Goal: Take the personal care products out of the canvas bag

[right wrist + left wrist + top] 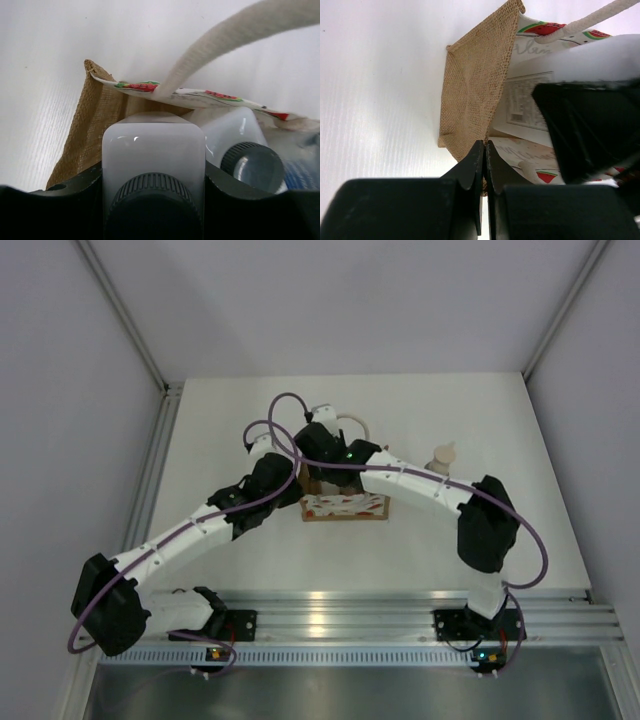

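The canvas bag stands mid-table, its patterned band facing the arms. My left gripper is shut on the burlap edge of the canvas bag, at the bag's left end. My right gripper reaches into the bag from above and is shut on a white bottle with a dark grey cap. A second white bottle stands beside it inside the bag. A blue top shows at the far right. A grey-green bottle with a beige cap stands on the table right of the bag.
A cream handle loops behind the bag. Metal rails run along the near edge, and upright frame posts flank the white table.
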`<state>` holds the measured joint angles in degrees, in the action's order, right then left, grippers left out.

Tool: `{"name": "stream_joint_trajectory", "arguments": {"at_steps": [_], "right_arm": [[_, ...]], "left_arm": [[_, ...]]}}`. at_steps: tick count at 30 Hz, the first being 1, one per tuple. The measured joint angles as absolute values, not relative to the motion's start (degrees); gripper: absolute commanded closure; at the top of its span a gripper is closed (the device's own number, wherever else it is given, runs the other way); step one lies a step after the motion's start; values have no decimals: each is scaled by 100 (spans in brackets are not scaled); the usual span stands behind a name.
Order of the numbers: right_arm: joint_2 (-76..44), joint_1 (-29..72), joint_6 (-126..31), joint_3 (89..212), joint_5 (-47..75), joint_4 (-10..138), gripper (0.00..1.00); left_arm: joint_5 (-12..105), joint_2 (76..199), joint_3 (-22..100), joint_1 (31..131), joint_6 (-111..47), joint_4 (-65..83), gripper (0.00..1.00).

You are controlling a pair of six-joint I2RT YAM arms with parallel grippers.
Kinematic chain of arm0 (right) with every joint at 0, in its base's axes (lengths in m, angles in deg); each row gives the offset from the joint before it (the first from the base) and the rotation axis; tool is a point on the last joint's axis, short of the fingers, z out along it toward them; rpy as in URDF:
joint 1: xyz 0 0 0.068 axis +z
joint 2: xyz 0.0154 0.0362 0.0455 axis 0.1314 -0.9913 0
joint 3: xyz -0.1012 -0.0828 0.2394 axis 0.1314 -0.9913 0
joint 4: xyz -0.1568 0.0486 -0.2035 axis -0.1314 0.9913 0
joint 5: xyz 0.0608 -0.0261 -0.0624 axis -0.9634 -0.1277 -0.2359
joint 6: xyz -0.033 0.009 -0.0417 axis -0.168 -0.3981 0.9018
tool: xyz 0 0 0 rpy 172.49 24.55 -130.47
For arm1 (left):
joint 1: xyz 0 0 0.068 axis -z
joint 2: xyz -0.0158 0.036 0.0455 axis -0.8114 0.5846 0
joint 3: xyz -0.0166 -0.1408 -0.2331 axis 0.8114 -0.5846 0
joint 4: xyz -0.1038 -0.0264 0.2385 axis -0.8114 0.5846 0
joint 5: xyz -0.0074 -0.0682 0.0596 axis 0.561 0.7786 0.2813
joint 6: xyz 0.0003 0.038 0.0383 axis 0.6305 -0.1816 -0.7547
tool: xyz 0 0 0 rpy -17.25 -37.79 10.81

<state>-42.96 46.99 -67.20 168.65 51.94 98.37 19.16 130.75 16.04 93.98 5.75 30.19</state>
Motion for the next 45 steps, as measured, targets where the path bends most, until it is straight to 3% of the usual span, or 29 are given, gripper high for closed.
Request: {"name": "stream_joint_trajectory", "arguments": {"at_steps": [28, 35, 45], "right_arm": [[-1647, 4411, -5953, 16782, 5019, 10101, 100], [-1446, 2925, -5584, 17252, 4744, 10237, 100], [-1741, 479, -5046, 17009, 4169, 10151, 100]], "left_arm": [[1908, 13077, 1604, 9398, 594, 3019, 100], [1908, 13090, 1613, 9398, 588, 3019, 100], [1921, 13088, 1617, 9398, 522, 3019, 100]]}}
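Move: The white bottle, still partly in the bag, is already in the right hand's grip; the open table it is headed for lies some 38 cm to the right, 11 cm ahead and 16 cm below. The pump bottle stands about 28 cm right and 2 cm ahead; in the bag, the second white bottle is 7 cm right and 1 cm ahead, the blue-capped bottle 12 cm right and 2 cm back. From the left hand, that open spot is roughly 42 cm right and 16 cm ahead. The white bottle rises out of the bag in the right hand's steady grip, some 20 cm up and drawn back slightly, fingers tilting up about 20 degrees. It then swings fast to the right, gaining speed, about 30 cm in all and somewhat forward, starting to sink while the wrist turns clockwise. The left hand stays put, still pinching the bag's left rim. ##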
